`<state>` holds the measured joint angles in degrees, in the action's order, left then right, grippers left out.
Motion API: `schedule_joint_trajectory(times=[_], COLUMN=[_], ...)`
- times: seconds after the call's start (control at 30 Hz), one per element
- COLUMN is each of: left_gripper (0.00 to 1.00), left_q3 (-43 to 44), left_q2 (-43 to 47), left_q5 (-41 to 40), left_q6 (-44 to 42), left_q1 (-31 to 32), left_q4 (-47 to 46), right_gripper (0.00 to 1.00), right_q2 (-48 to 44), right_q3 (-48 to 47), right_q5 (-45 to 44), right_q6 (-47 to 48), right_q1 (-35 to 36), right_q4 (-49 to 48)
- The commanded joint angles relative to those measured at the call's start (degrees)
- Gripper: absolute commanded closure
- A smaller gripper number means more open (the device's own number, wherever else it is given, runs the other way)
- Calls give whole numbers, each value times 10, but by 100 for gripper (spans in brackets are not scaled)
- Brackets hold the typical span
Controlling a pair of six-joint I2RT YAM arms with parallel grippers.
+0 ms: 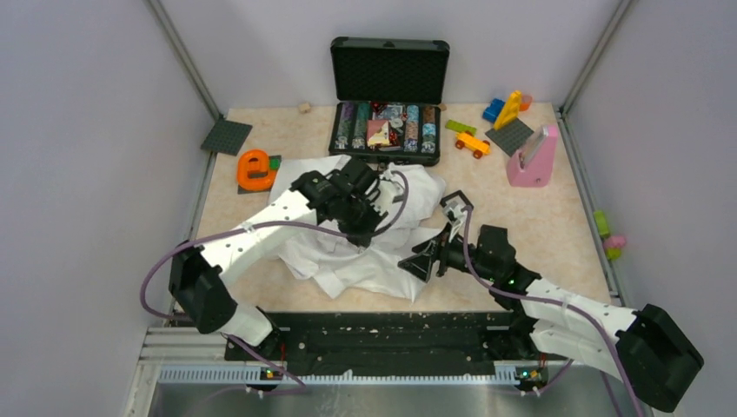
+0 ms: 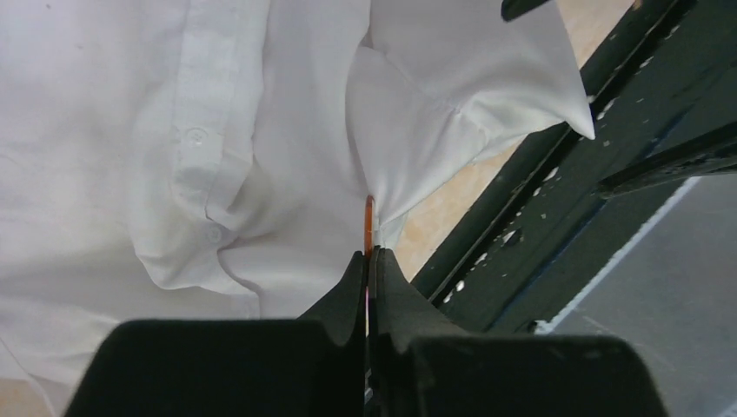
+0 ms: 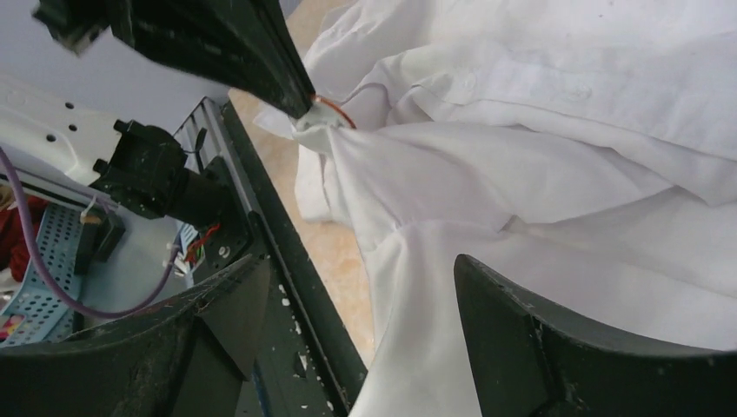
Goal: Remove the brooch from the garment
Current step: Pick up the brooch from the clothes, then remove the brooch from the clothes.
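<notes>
The garment, a crumpled white shirt (image 1: 369,269) (image 2: 130,130) (image 3: 565,130), lies near the table's front edge. My left gripper (image 1: 363,233) (image 2: 369,254) is shut on the brooch (image 2: 369,221) (image 3: 335,111), which shows only as a thin orange edge sticking out of the fingertips. The cloth is drawn into a taut peak at the brooch. My right gripper (image 1: 426,261) (image 3: 356,261) stands open just to the right of it. A fold of the shirt hangs beyond its wide jaws, and neither finger presses on it.
An open black case (image 1: 388,95) of coloured pieces stands at the back. An orange letter (image 1: 255,169) and a dark square plate (image 1: 227,136) lie at the left. Toy blocks (image 1: 508,109) and a pink object (image 1: 534,158) lie at the right. A black rail (image 1: 374,334) runs along the near edge.
</notes>
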<state>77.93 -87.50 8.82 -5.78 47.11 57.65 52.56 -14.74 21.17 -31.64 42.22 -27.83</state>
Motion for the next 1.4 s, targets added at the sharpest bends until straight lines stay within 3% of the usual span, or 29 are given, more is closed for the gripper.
schedule_joint_trajectory(times=[0.0, 0.2, 0.57, 0.67, 0.87, 0.97, 1.13, 1.37], left_gripper=[100, 100, 100, 100, 100, 100, 100, 100], left_q3=[-7, 12, -47, -55, -93, -100, -98, -103], left_q2=[23, 2, 63, 69, 88, 92, 95, 96], left_q5=[161, 219, 405, 420, 464, 462, 460, 461], left_q6=[49, 84, 122, 126, 165, 171, 170, 172], left_q1=[-65, -95, -164, -172, -180, -182, -187, -187], left_q4=[-53, -41, -166, -177, -251, -260, -259, -261], right_gripper=[20, 20, 21, 23, 31, 42, 53, 58], right_q2=[1, 51, 161, 177, 211, 223, 217, 204], right_q3=[4, -21, -59, -58, -49, -52, -53, -61], right_q5=[30, 38, 13, 21, 6, 7, -1, -16], right_q6=[21, -21, -91, -125, -208, -229, -226, -213], right_q1=[4, 5, 12, 12, 13, 15, 17, 18], right_q4=[-105, -173, -292, -342, -417, -439, -421, -380])
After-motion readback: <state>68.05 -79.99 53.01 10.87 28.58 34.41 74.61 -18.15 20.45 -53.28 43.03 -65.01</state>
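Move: My left hand already pinches the brooch, with cloth hanging from it; the brooch's middle is about 1 cm below the fingertips and 1 cm right. From my open right hand the brooch is roughly 10 cm left, 3 cm ahead and about level. The garment's heap centres some 13 cm left and 9 cm ahead of my right hand, about 12 cm lower; the black frame lies about 12 cm right and 13 cm ahead, 14 cm down. I lift the brooch about 8 cm with my left hand, drawing it some 3 cm right, and swing those fingers about 40 degrees from pointing down to pointing right, grip kept. My right hand rises about 6 cm and comes 4 to 5 cm left and a little forward, rolling its fingertips up; late on it closes from wide to about half open around the cloth fold beside the brooch. ##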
